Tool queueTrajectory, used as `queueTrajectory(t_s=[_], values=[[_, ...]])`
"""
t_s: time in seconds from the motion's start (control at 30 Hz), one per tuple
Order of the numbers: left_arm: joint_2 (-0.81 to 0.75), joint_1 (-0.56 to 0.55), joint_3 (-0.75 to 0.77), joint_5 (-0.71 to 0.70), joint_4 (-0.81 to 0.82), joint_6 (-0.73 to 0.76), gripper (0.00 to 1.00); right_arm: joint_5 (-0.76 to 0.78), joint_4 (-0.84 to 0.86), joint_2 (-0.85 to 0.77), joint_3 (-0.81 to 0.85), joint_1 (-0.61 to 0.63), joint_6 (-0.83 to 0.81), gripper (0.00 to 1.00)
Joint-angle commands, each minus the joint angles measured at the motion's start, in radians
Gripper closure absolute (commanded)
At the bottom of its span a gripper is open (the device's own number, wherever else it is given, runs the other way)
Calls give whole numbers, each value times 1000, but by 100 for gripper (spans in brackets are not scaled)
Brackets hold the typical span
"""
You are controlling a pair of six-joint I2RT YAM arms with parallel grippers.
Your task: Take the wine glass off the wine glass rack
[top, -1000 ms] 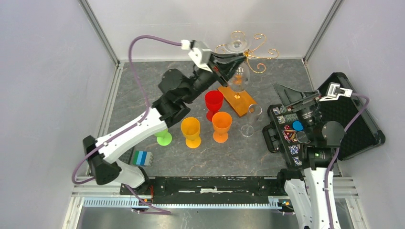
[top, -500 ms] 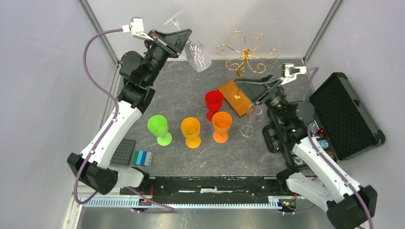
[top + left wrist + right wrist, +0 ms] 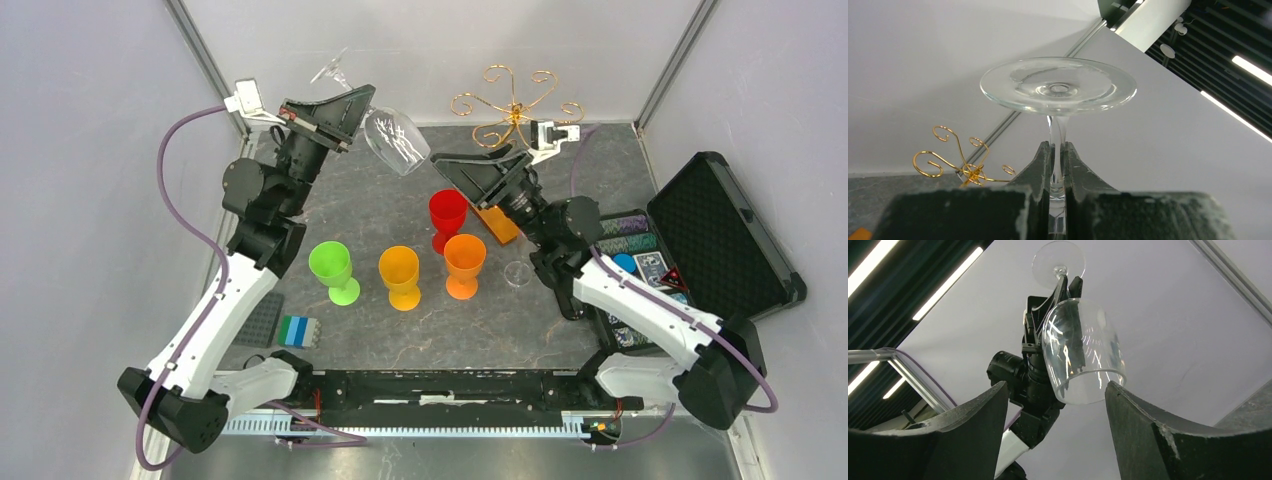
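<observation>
The clear wine glass (image 3: 393, 140) hangs upside down in the air at the back left, well away from the wine glass rack (image 3: 515, 105). My left gripper (image 3: 362, 100) is shut on its stem (image 3: 1057, 145), just under the round foot (image 3: 1058, 87). The gold wire rack stands at the back with bare arms; it also shows in the left wrist view (image 3: 965, 165). Its amber base (image 3: 503, 226) is partly hidden by my right arm. My right gripper (image 3: 447, 162) is open and empty, pointing at the glass bowl (image 3: 1080, 355), whose rim sits just beyond the fingertips (image 3: 998, 395).
Red (image 3: 447, 215), orange (image 3: 464, 262), yellow-orange (image 3: 400, 275) and green (image 3: 333, 270) goblets stand mid-table. A second clear glass (image 3: 520, 270) stands right of them. An open black case (image 3: 725, 240) with chips lies at the right. Small blocks (image 3: 297, 330) lie near the left front.
My left gripper lifted the glass off the rack and carried it to the back left. My right arm swung left from the case, open, up to the glass bowl.
</observation>
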Motion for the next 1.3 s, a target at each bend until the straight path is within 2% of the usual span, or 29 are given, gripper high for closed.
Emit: queueTrajectory(t_s=[0.0, 0.37, 0.6, 0.83, 0.93, 0.97, 1.03, 1.1, 1.2, 1.27], values=[[-20, 5, -43, -23, 209, -32, 98, 45, 63, 29, 75, 33, 12, 27], [-2, 5, -79, 19, 395, 23, 98, 81, 178, 94, 81, 83, 118, 33], [-19, 5, -111, 31, 434, -26, 98, 80, 232, 169, 163, 103, 90, 45], [-52, 5, -154, 34, 470, -14, 98, 98, 271, 198, 177, 122, 79, 64], [-69, 5, -168, 38, 480, -9, 97, 104, 284, 207, 181, 128, 80, 76], [-76, 5, -175, 39, 482, -7, 97, 108, 288, 211, 183, 130, 82, 83], [-90, 5, -189, 41, 488, -2, 93, 110, 294, 217, 190, 135, 82, 91], [-104, 5, -202, 41, 488, 3, 85, 110, 291, 223, 199, 138, 79, 99], [-128, 5, -215, 41, 475, 30, 70, 110, 271, 229, 212, 141, 68, 100], [-147, 5, -222, 43, 458, 56, 57, 110, 249, 229, 219, 141, 48, 100]])
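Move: Up and to the right hand's left, the clear wine glass's bowl lies about 6 cm left, 2 cm ahead and 5 cm above its open fingers, rim nearest. From that hand the red goblet stands nearly beneath, some 40 cm down, 2 cm left and 3 cm ahead; the rack's hub is roughly 10 cm ahead, 8 cm right and 10 cm lower. The left hand, holding the stem, has the right fingers about 12 cm right, 6 cm back and 8 cm below. Closing over the rim, the right hand travels about 5 cm left and 4 cm up, easing back a little late on, and pinches the bowl's wall with one finger inside and one outside. The left hand draws back some 5 cm, slightly left and up, tilting its fingers upward about 15 degrees; only at the very end do they start to open around the stem. ##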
